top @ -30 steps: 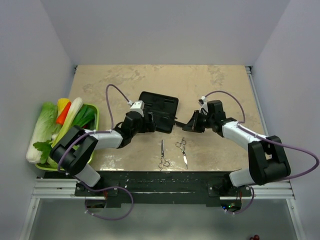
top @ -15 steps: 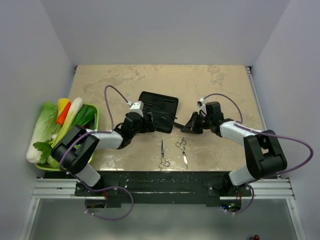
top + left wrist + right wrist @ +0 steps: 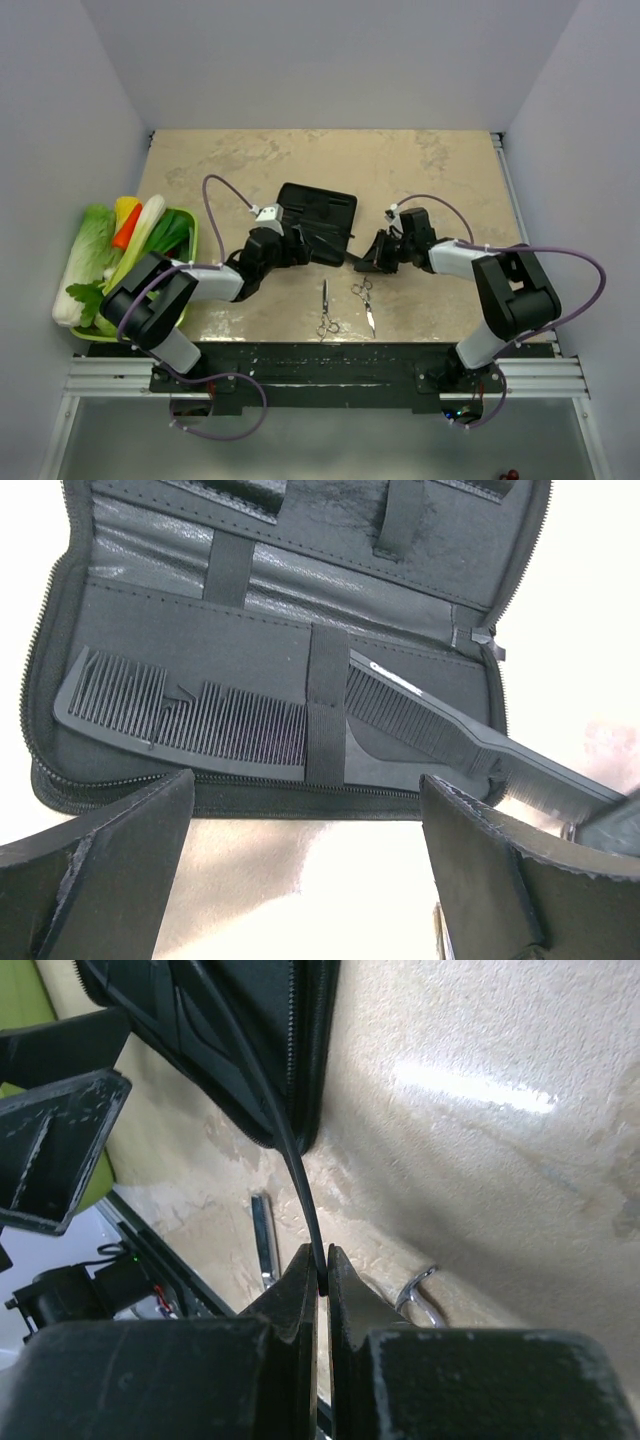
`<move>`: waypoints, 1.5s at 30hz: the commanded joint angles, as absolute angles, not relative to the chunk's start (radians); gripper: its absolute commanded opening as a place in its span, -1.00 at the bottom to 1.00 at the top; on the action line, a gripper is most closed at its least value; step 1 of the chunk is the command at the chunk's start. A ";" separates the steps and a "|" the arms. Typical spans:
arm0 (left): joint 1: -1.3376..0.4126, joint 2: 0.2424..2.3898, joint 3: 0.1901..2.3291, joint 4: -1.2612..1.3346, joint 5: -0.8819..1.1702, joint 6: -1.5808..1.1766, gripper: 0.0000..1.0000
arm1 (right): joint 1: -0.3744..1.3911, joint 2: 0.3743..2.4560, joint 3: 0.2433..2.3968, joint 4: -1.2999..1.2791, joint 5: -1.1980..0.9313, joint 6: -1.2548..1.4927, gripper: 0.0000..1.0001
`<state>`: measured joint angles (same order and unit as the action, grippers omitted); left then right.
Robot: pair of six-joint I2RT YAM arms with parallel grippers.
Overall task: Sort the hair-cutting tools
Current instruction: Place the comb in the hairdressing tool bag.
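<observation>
The black fabric case (image 3: 318,214) lies open at mid-table. In the left wrist view a wide black comb (image 3: 185,720) sits under an elastic strap inside the case (image 3: 260,640). A second, slimmer comb (image 3: 450,730) slants in over the case's right edge. My right gripper (image 3: 318,1268) is shut on that comb's outer end, seen edge-on as the thin comb (image 3: 296,1185). My left gripper (image 3: 308,870) hangs open just in front of the case's near edge, holding nothing. Two silver scissors (image 3: 325,310) (image 3: 365,301) lie on the table near the front.
A green tray (image 3: 192,236) with cabbage, carrot and other vegetables (image 3: 97,258) stands at the table's left edge. White walls close in both sides. The arm bases and a black rail (image 3: 320,355) run along the near edge.
My right gripper has moved left toward the case, carrying the slim comb's tip further in. The left gripper has not moved and stays open.
</observation>
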<state>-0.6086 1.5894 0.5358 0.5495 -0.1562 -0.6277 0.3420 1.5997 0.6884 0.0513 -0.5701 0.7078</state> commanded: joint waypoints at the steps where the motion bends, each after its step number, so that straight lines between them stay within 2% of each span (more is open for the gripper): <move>1: -0.609 1.565 0.494 0.519 -0.132 -0.653 0.97 | 0.351 1.654 0.758 0.017 -0.604 0.700 -1.00; 19: -0.607 1.545 0.448 0.528 -0.114 -0.650 0.97 | 0.365 2.008 1.189 -0.164 -0.853 0.496 -1.00; 28: -0.609 1.526 0.434 0.531 -0.117 -0.647 0.96 | 0.400 2.126 1.244 -0.213 -0.830 0.454 -1.00; 36: -0.607 1.516 0.431 0.532 -0.114 -0.649 0.97 | 0.426 2.106 1.324 -0.300 -0.727 0.437 -1.00; 45: -0.607 1.509 0.428 0.534 -0.112 -0.646 0.96 | 0.431 2.201 1.434 -0.339 -0.739 0.423 -1.00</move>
<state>-0.6090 1.5234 0.4507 0.5594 -0.1108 -0.6430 0.4202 2.1498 1.3899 -0.2962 -0.7734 0.4503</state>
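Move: The right hand holds the comb, its free end at the strap of the bag's near half, which is about 15 cm left of that hand, 6 cm ahead and 3 cm lower. The bagged comb lies 2 cm nearer the robot than the strap. On the table, the right scissors sit some 11 cm back of the hand, the left scissors 12 cm back and 10 cm left. From the left hand, the strap is roughly 4 cm ahead, 3 cm right and 5 cm below. The right hand pushes its comb under the bag's strap, about 8 cm left, 7 forward, turning 20° counter-clockwise. ##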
